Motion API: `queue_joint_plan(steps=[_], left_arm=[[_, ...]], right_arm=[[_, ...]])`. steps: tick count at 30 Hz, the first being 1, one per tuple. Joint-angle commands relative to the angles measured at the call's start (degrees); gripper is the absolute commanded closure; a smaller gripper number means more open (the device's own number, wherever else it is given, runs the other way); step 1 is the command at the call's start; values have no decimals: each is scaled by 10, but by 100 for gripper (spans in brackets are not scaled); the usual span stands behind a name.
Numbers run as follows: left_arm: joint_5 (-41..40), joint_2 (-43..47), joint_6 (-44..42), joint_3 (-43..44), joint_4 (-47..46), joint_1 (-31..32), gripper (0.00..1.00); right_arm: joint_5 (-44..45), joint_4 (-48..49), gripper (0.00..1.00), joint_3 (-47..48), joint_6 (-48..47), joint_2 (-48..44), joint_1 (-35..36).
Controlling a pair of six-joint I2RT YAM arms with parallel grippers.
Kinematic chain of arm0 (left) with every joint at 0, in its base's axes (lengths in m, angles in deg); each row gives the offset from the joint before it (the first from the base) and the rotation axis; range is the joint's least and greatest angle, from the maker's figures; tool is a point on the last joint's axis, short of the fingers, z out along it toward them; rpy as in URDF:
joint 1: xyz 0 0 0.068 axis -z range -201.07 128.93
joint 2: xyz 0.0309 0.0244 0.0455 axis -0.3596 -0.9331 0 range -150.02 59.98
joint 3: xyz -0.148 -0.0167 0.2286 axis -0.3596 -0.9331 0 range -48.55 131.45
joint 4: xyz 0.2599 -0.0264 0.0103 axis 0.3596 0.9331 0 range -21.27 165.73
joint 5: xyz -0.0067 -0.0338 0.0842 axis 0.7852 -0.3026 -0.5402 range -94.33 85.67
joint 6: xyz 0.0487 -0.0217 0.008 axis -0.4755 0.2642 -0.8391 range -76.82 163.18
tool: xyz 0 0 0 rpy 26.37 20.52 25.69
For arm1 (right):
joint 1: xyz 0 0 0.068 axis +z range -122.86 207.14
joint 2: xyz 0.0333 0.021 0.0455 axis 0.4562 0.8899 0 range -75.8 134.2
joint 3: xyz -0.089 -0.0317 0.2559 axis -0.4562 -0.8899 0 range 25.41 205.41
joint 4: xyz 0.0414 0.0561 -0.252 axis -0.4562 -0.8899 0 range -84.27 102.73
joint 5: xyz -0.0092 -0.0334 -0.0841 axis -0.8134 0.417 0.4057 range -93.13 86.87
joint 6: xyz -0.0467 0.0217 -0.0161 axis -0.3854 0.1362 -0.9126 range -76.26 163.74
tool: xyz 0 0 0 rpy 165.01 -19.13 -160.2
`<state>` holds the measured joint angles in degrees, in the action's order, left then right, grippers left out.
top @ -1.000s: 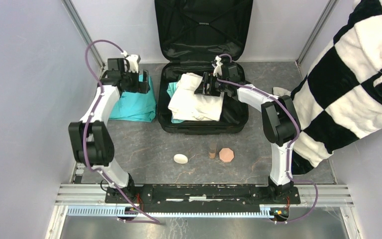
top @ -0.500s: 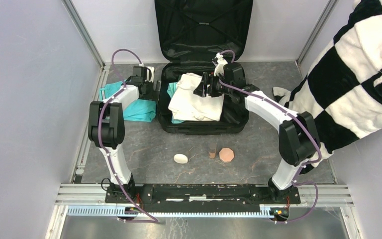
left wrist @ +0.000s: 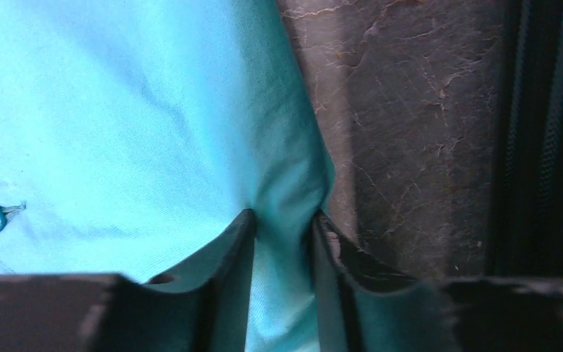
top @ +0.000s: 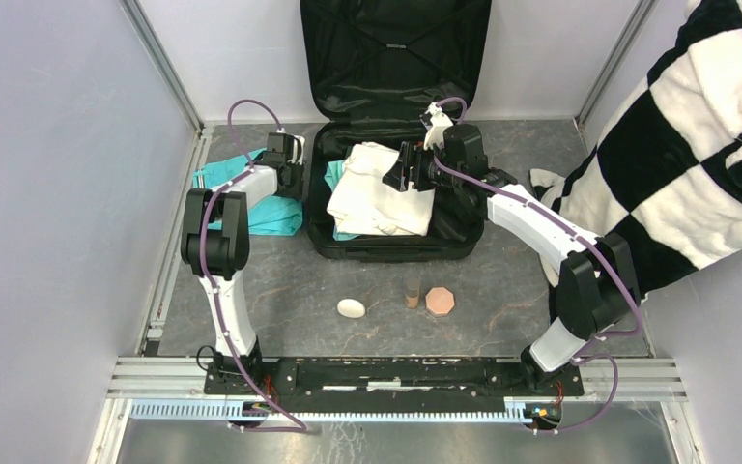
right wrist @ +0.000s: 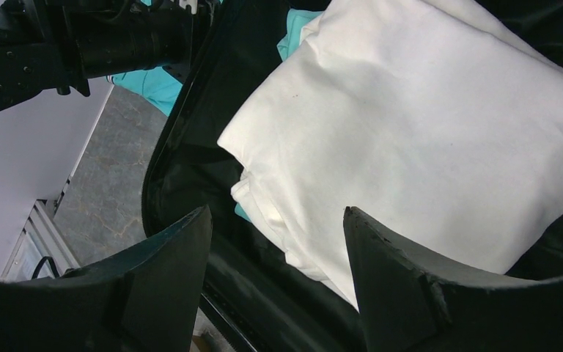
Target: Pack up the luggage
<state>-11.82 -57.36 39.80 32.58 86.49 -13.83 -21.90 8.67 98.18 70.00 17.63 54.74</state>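
The luggage (top: 396, 253) lies open at the back of the table, its lid (top: 394, 53) propped against the wall. A folded white garment (top: 377, 193) rests inside on a teal cloth (top: 334, 174). Left of the case a teal garment (top: 266, 215) lies on the table. My left gripper (top: 293, 179) is down on its right edge. In the left wrist view the fingers (left wrist: 284, 216) are closing on a fold of the teal garment (left wrist: 117, 110) beside the luggage wall (left wrist: 550, 132). My right gripper (top: 398, 171) hovers open over the white garment (right wrist: 425, 125), its fingers (right wrist: 277, 213) holding nothing.
On the table in front of the case lie a white oval object (top: 351, 307), a small brown cylinder (top: 412, 293) and a pink octagonal piece (top: 440, 301). A large black-and-white checkered cloth (top: 696, 145) fills the right side. The left arm (right wrist: 81, 37) shows in the right wrist view.
My left arm swung in toward the case and lowered onto the teal garment's edge, and its fingers are closing on a fold. My right gripper rose and stayed open.
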Motion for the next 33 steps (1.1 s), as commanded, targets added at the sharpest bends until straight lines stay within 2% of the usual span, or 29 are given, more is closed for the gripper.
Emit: queue_joint_plan(steps=[1, 3, 4, 6, 11, 13, 16, 22, 30, 33], left_arm=[[6, -17, -23, -19, 9, -9, 69], [26, -12, -22, -19, 23, -19, 93], [36, -10, -22, -18, 32, -23, 97], [69, 0, -21, -13, 49, -40, 98], [279, 56, -23, 7, 111, -105, 98], [356, 86, -31, 18, 143, -118, 98], [420, 132, -37, 27, 164, -119, 98], [499, 178, -28, 74, 207, -117, 98], [552, 188, 19, 116, 209, -80, 98], [546, 185, 23, 126, 210, -36, 98]], right_arm=[[9, 4, 27, -2, -10, -17, 1], [9, 4, 28, -3, -9, -17, 1], [9, 4, 28, -4, -9, -18, 2], [9, 3, 28, -5, -9, -19, 2], [12, 2, 28, -5, -9, -20, 11], [13, 2, 27, -3, -6, -16, 14], [12, 8, 27, -3, 3, -9, 20], [2, 22, 24, -5, 27, 1, 30], [-22, 67, 7, 22, 88, 31, 41], [-36, 73, 3, 55, 120, 66, 42]])
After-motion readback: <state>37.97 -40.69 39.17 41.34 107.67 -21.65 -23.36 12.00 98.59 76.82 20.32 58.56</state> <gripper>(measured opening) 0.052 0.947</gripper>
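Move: The left gripper already straddles the right edge of the folded turquoise shirt, with the shirt's middle about 10 cm to its left and level fore and aft, about at fingertip height. The open suitcase's middle lies some 25 cm to its right and 1 cm ahead, and the white shirt packed inside is about 23 cm right and level ahead, both some 3 cm higher. From the right gripper, the turquoise shirt is about 40 cm left, 8 cm ahead and 20 cm below. Close the left gripper to pinch the turquoise shirt's edge, ease back and slightly left, then lift it about 17 cm, swinging right towards the suitcase in the second half while still drawing back a little. Roll the wrist some 40 degrees, left side down, and turn it clockwise. Meanwhile slide the right gripper about 4 cm left above the white shirt, opening it wider. ##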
